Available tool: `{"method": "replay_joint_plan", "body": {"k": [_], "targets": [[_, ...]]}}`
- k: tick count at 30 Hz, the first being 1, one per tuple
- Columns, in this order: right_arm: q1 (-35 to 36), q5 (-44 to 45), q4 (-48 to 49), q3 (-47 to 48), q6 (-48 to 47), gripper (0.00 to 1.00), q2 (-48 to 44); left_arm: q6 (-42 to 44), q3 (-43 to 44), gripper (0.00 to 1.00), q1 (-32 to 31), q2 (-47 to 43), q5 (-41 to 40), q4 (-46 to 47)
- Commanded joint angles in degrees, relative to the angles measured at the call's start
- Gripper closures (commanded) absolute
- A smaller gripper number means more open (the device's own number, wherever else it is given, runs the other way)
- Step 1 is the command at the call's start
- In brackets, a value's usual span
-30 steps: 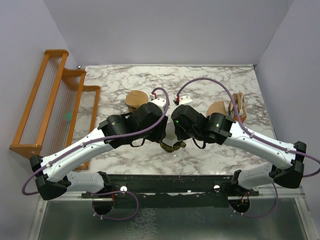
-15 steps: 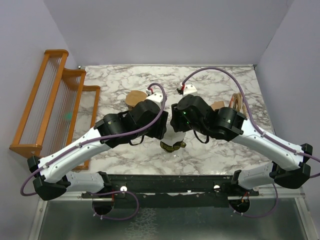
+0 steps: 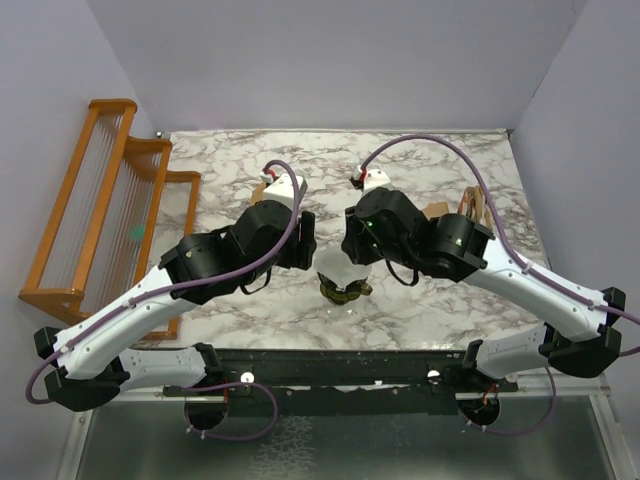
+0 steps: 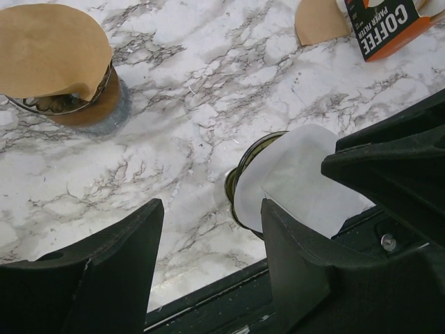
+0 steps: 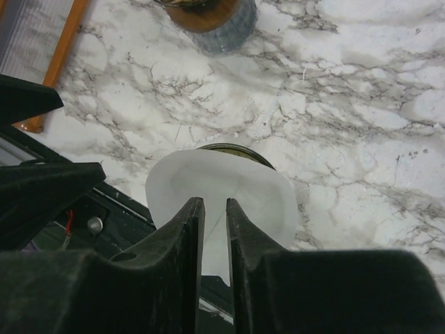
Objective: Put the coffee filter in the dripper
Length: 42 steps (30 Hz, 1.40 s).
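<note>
The coffee filter (image 5: 229, 188), a white paper cone, rests tilted in the top of the dripper (image 5: 233, 147). Only the dripper's dark olive rim shows beneath it. My right gripper (image 5: 212, 202) is closing above the filter, its fingers almost together. In the top view the filter (image 3: 338, 268) sits over the dripper (image 3: 346, 292) near the table's front edge, with the right gripper (image 3: 354, 252) at its back. My left gripper (image 4: 211, 209) stands open with nothing between its fingers, to the left of the filter (image 4: 299, 177) and apart from it.
A brown disc on a grey stand (image 4: 104, 111) carries a tan paper (image 4: 49, 45) behind the left gripper. An orange coffee filter box (image 4: 389, 24) and another tan paper (image 4: 320, 19) lie at the back right. A wooden rack (image 3: 110, 200) stands at the left edge.
My left gripper has opened and drawn back to the left, away from the filter. The right gripper has narrowed above the filter, which rests in the dripper.
</note>
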Motion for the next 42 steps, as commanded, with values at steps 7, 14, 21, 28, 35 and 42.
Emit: {"method": "replay_joint_plan", "body": {"k": [7,14,21,28,35,42], "targets": [[-0.2,-2.1,1.2,-5.6,1.1,0.96,2.3,-0.4,-1.8,0.4,0.2,-2.3,-3.3,-0.4],[-0.2,-2.3,2.5,-7.6,1.4,0.99,4.4,-0.1,-2.8,0.4,0.2,-2.7,-3.1,-0.1],[-0.2,-3.6,3.5,-8.2,1.3,0.99,7.1,0.4,-3.3,0.39,0.2,-3.1,-3.2,0.0],[-0.2,-3.8,3.7,-9.1,1.4,0.99,9.3,0.7,-3.9,0.39,0.2,-3.7,-3.4,0.0],[-0.2,-4.0,4.9,-11.5,2.0,0.99,10.6,0.8,-4.3,0.39,0.2,-3.8,-3.6,0.0],[-0.2,-4.0,6.4,-13.2,2.3,1.0,11.2,1.1,-4.5,0.39,0.2,-3.7,-3.8,0.0]]}}
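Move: The white coffee filter, standing loosely in the green dripper, is about 13 cm below the right hand, 2 cm back and 2 cm left; the dripper's middle is a little lower, around 15 cm down. The glass jar with a brown filter is roughly 17 cm ahead and 18 cm left of this hand; a brown paper lies some 15 cm ahead, 18 cm right. From the left hand the white filter is 9 cm right, 1 cm back, 13 cm below. The right hand shuts its fingers while sinking about 13 cm into the white filter, tipping some 20 degrees. ##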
